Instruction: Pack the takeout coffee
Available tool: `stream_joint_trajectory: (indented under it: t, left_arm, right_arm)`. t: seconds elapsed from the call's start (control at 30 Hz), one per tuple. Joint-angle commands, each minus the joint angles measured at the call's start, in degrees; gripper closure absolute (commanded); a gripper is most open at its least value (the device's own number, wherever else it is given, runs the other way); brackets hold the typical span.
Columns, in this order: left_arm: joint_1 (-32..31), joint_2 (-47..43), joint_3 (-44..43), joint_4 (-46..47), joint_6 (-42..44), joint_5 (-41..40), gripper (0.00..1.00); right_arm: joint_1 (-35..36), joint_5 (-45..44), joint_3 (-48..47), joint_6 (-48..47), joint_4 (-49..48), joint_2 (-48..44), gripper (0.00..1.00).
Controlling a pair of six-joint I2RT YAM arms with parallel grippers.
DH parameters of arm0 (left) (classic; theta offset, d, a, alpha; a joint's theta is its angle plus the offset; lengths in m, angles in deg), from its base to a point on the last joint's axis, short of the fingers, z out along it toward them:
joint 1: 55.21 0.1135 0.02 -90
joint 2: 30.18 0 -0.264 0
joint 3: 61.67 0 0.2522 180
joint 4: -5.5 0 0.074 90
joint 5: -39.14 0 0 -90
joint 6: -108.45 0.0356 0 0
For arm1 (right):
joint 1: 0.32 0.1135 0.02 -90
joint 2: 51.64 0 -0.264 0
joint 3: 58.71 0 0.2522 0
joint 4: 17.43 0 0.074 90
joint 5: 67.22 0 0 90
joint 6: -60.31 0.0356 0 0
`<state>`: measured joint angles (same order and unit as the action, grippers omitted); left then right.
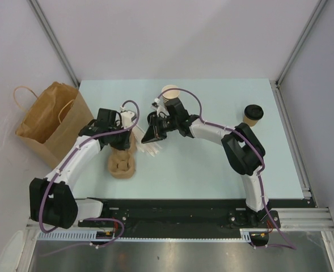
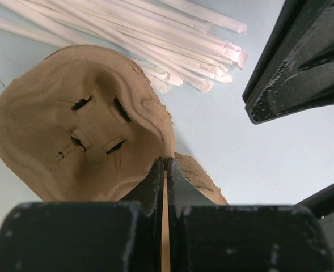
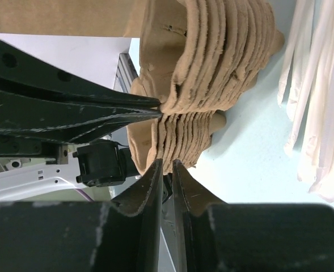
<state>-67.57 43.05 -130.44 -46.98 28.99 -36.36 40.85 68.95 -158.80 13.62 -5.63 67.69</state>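
Note:
One takeout coffee [image 1: 253, 113], a tan cup with a black lid, stands alone at the right of the table, far from both grippers. A stack of brown pulp cup carriers [image 1: 123, 163] lies left of centre. My left gripper [image 2: 165, 165] is shut on the rim of the top carrier [image 2: 81, 124]. My right gripper [image 3: 165, 164] comes in from the right, its jaws nearly together, holding nothing, over the straws beside the carrier stack [image 3: 212, 68]. From above, the left gripper [image 1: 131, 135] and the right gripper [image 1: 146, 136] are a little apart near the stack's far end.
A large brown paper bag [image 1: 50, 116] stands open at the table's left edge. White wrapped straws [image 1: 151, 149] lie just right of the carriers. A stack of lidless tan cups [image 1: 169, 92] stands behind the right gripper.

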Motion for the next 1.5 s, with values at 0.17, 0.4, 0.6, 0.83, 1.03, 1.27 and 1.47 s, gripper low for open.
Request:
stream_joint_trajectory:
  t: [0.17,0.4,0.6,0.83,1.03,1.27,1.47]
  left_arm:
    - [0.4,-6.2,-3.4,-1.1,0.9,0.1,1.0]
    - [1.3,-7.7,-3.4,-1.5,0.9,1.3,1.0]
    - [1.7,-8.5,-4.6,-2.7,1.4,1.4,1.0]
    - [1.6,-8.6,-4.0,-2.2,1.1,1.8,1.0]
    - [1.6,-7.2,-3.4,-1.4,1.1,1.4,0.86]
    - [0.4,-3.5,-2.7,1.2,1.1,1.3,0.66]
    - [-0.5,-0.6,-2.7,1.6,1.8,1.0,0.66]
  right_arm:
    - [0.9,1.6,-1.9,0.5,-3.0,0.1,0.75]
    - [2.4,2.5,-6.0,0.5,-2.9,2.4,0.66]
    - [2.8,2.7,-8.9,0.7,-2.4,5.0,0.63]
    - [3.0,2.3,-11.9,0.0,-1.0,7.3,0.6]
    - [2.2,1.3,-9.2,0.1,-0.9,6.2,0.61]
    - [0.8,0.1,-6.0,-0.2,-0.8,4.3,0.62]
    - [0.7,0.2,-6.0,-0.2,-0.8,5.0,0.63]
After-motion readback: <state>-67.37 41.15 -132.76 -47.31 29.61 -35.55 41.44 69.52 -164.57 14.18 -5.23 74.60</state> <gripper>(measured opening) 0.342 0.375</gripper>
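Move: The stack of cup carriers lies right at the left hand, whose shut fingers are at the right side of its waist. The stack's middle is about 3 cm left, 1 cm back and 3 cm below; the straws lie roughly 6 cm ahead, 6 cm right and 6 cm below. From the right hand, the stack's middle is some 8 cm left, 4 cm back and 5 cm below, with the straws about 8 cm beneath and 1 cm ahead. The left hand, still pinching the carrier edge at the waist, pulls up about 4.5 cm and pauses with empty fingers, then opens them by about a third and sinks some 2 cm back towards the stack, ending clear above it. The right hand opens its fingers from a narrow gap to about twice as wide while going about 4 cm left towards the stack's flank, then comes back right by half of that and sinks about 2.5 cm beside the waist, easing slightly forward. ##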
